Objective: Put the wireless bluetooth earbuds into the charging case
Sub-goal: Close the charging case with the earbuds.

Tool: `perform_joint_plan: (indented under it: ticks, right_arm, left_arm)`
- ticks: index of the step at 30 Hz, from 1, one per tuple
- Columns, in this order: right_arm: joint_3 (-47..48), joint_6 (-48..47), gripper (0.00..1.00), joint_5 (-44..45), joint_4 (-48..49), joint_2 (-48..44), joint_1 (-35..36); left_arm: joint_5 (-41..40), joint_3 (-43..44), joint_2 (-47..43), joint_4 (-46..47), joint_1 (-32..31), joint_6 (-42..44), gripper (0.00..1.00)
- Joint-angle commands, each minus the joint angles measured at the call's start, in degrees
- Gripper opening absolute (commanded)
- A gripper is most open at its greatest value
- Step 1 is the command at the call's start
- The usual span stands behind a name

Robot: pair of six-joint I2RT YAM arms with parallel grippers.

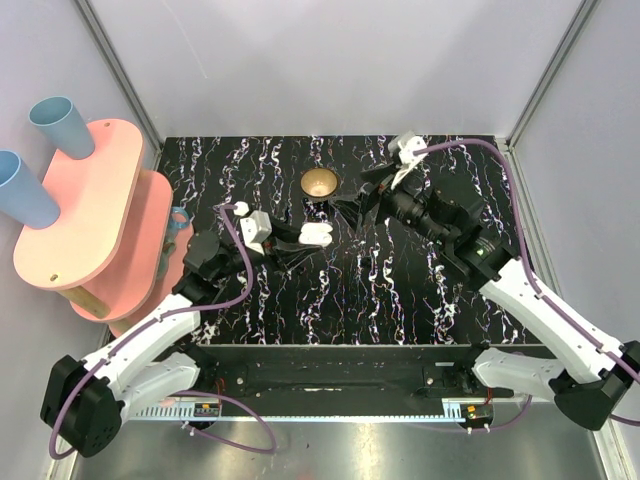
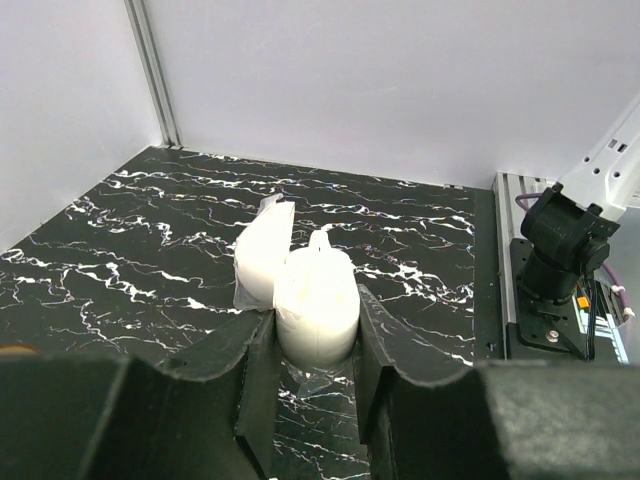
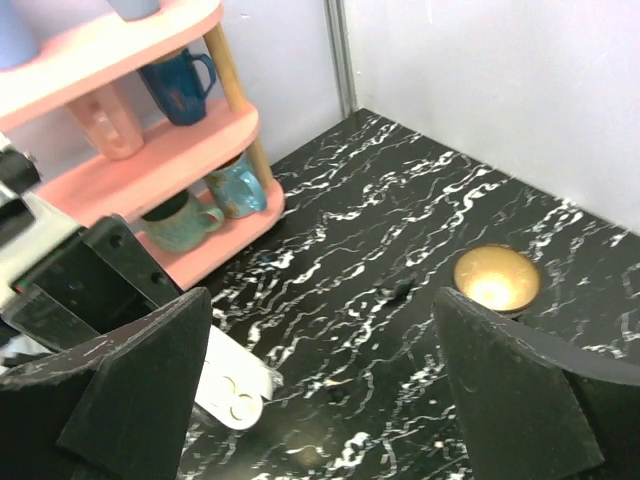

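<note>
The charging case (image 2: 316, 305) is a white rounded pod, and my left gripper (image 2: 315, 345) is shut on its base, one finger on each side. Its lid (image 2: 264, 255) stands open to the left. A small white nub (image 2: 320, 240) sticks up at the case's far rim. In the right wrist view the case (image 3: 232, 392) shows two small round white shapes (image 3: 238, 400) in its open face; I cannot tell whether these are the earbuds. My right gripper (image 3: 325, 400) hangs open just right of the case, with nothing between its fingers. From above, the case (image 1: 316, 235) lies left of my right gripper (image 1: 352, 206).
A brass bowl (image 1: 319, 183) sits behind the case, near the right gripper, and shows in the right wrist view as well (image 3: 497, 278). A pink shelf (image 1: 95, 215) with mugs (image 3: 182, 218) and blue cups (image 1: 60, 125) stands at the table's left edge.
</note>
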Motion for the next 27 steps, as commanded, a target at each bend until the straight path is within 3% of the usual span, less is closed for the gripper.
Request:
perform_joint_plan:
  ticks: [1, 7, 11, 27]
  right_arm:
    - [5.28, 12.25, 1.00, -0.72, -3.89, 2.93, 0.10]
    - [7.92, 20.87, 1.00, -0.58, -5.29, 7.50, 0.10]
    - [9.07, 20.71, 1.00, 3.48, -8.82, 8.91, 0.19]
    - [9.77, 20.62, 1.00, -2.67, -11.10, 13.22, 0.28]
  left_arm:
    - [-1.55, -1.07, -1.55, 7.19, -0.29, -2.68, 0.00]
    - [-1.02, -1.16, -1.11, 9.84, -0.29, -4.89, 0.00]
    - [-1.37, -1.34, -1.20, 10.02, -0.29, -4.98, 0.00]
    - [-1.55, -1.16, 0.21, 11.86, -0.38, -5.94, 0.00]
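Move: The open white case is pinched in the left fingers, its middle about 2 cm right of that hand's point and 1 cm above it, with the raised lid on the case's forward side. From the empty right hand the lid is about 4 cm back, 7 cm left and 7 cm below, and the case's middle roughly 6 cm back, 8 cm left and 8 cm below. The brass bowl stands far off on the table, some 36 cm ahead of the right hand, 8 cm left and 37 cm lower. The right hand, fingers staying wide open, first slides left and then sinks about 6 cm, ending some 4 cm farther left and 2 cm forward as its wrist tips nearly 30 degrees downward, bringing the hand closer to the open case from the lid's forward side. The left hand keeps its pinch on the case and lifts it a little over 1 cm with a slight roll to meet the right hand. ##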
